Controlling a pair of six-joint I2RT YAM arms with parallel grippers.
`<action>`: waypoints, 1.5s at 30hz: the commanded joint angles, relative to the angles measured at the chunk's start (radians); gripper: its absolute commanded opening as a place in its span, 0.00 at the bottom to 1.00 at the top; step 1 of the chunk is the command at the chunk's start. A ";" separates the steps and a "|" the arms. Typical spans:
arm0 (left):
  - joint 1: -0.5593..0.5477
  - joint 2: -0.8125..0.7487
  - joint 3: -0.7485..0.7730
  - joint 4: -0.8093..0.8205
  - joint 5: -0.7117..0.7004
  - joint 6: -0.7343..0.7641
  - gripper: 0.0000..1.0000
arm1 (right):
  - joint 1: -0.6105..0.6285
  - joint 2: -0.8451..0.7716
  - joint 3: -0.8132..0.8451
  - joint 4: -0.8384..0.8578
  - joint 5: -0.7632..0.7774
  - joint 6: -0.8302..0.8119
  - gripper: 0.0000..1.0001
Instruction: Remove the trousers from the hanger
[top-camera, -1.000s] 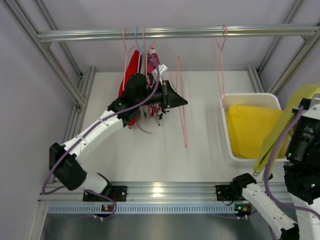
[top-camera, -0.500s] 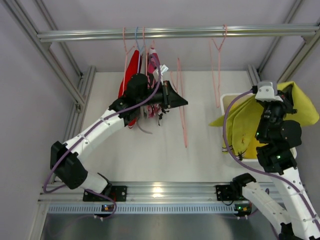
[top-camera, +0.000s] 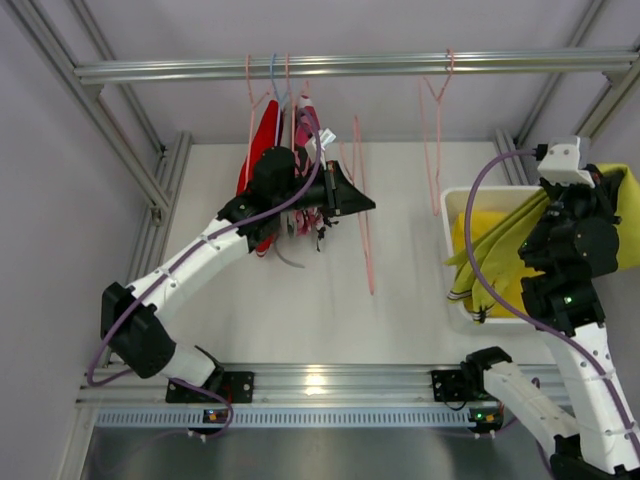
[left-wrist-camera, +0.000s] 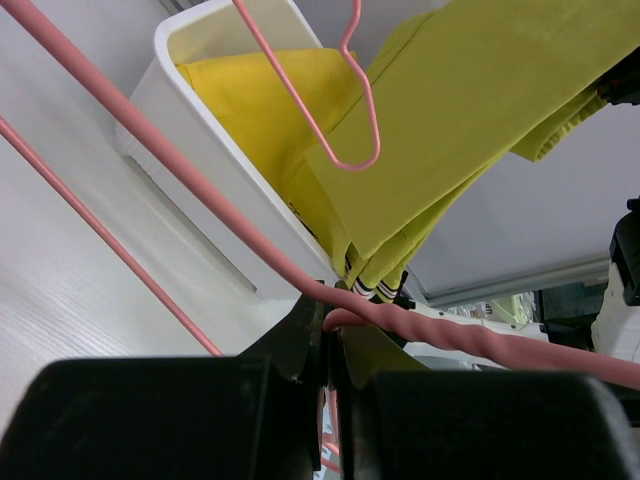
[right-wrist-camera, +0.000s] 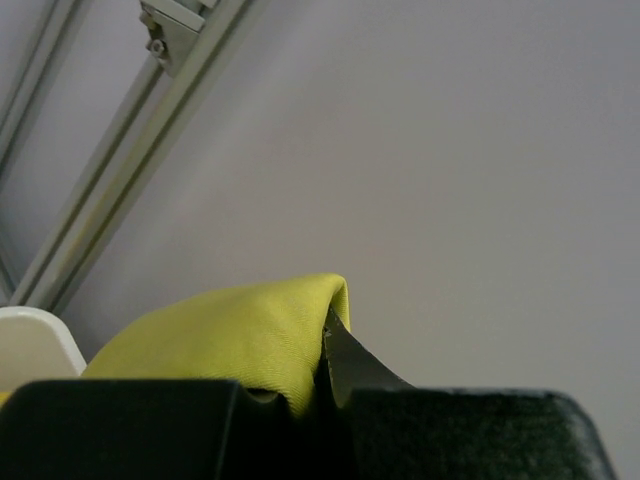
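Observation:
My left gripper (top-camera: 365, 205) is shut on the wire of a bare pink hanger (top-camera: 366, 255), which hangs from the rail; the wrist view shows the wire pinched between the fingertips (left-wrist-camera: 335, 320). My right gripper (top-camera: 602, 195) is shut on the duller yellow-green trousers (top-camera: 500, 250) and holds them up over the white bin (top-camera: 490, 192), the cloth draping down into it. The fold shows between its jaws (right-wrist-camera: 230, 330). The bright yellow trousers (top-camera: 475, 225) lie folded inside the bin. Both trousers also show in the left wrist view: yellow-green (left-wrist-camera: 470, 110), bright yellow (left-wrist-camera: 260, 100).
A metal rail (top-camera: 350, 67) crosses the back. A red garment (top-camera: 262, 140) and a pink patterned garment (top-camera: 303, 130) hang from it at left, behind my left arm. Another bare pink hanger (top-camera: 437, 130) hangs beside the bin. Frame posts stand at both sides.
My right arm has swung left and down from the right edge with the yellow-green trousers, and now holds them over the bin. My left arm has not moved.

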 joint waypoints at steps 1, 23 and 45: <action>0.006 0.003 0.046 0.053 0.003 -0.005 0.00 | -0.031 0.014 0.061 0.093 0.072 -0.049 0.00; 0.030 0.009 0.041 0.067 0.015 -0.036 0.00 | -0.120 0.173 0.033 -0.382 -0.108 0.416 0.00; 0.062 -0.003 0.018 0.127 0.081 -0.068 0.00 | -0.250 0.174 -0.056 -1.003 -0.867 0.720 0.00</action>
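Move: The right hand already holds the green trousers high above the white basket, whose middle is about 6 cm ahead, 5 cm to its right and 40 cm below. The yellow trousers lie inside, roughly 6 cm ahead, 2 cm right and 39 cm down. An empty pink hanger hangs some 15 cm ahead and 22 cm left, slightly lower. From the left hand the basket is about level fore and aft, 37 cm right and 27 cm below. Right hand sinks about 25 cm, swinging left and tipping down, lowering the still-pinched green trousers into the basket. ##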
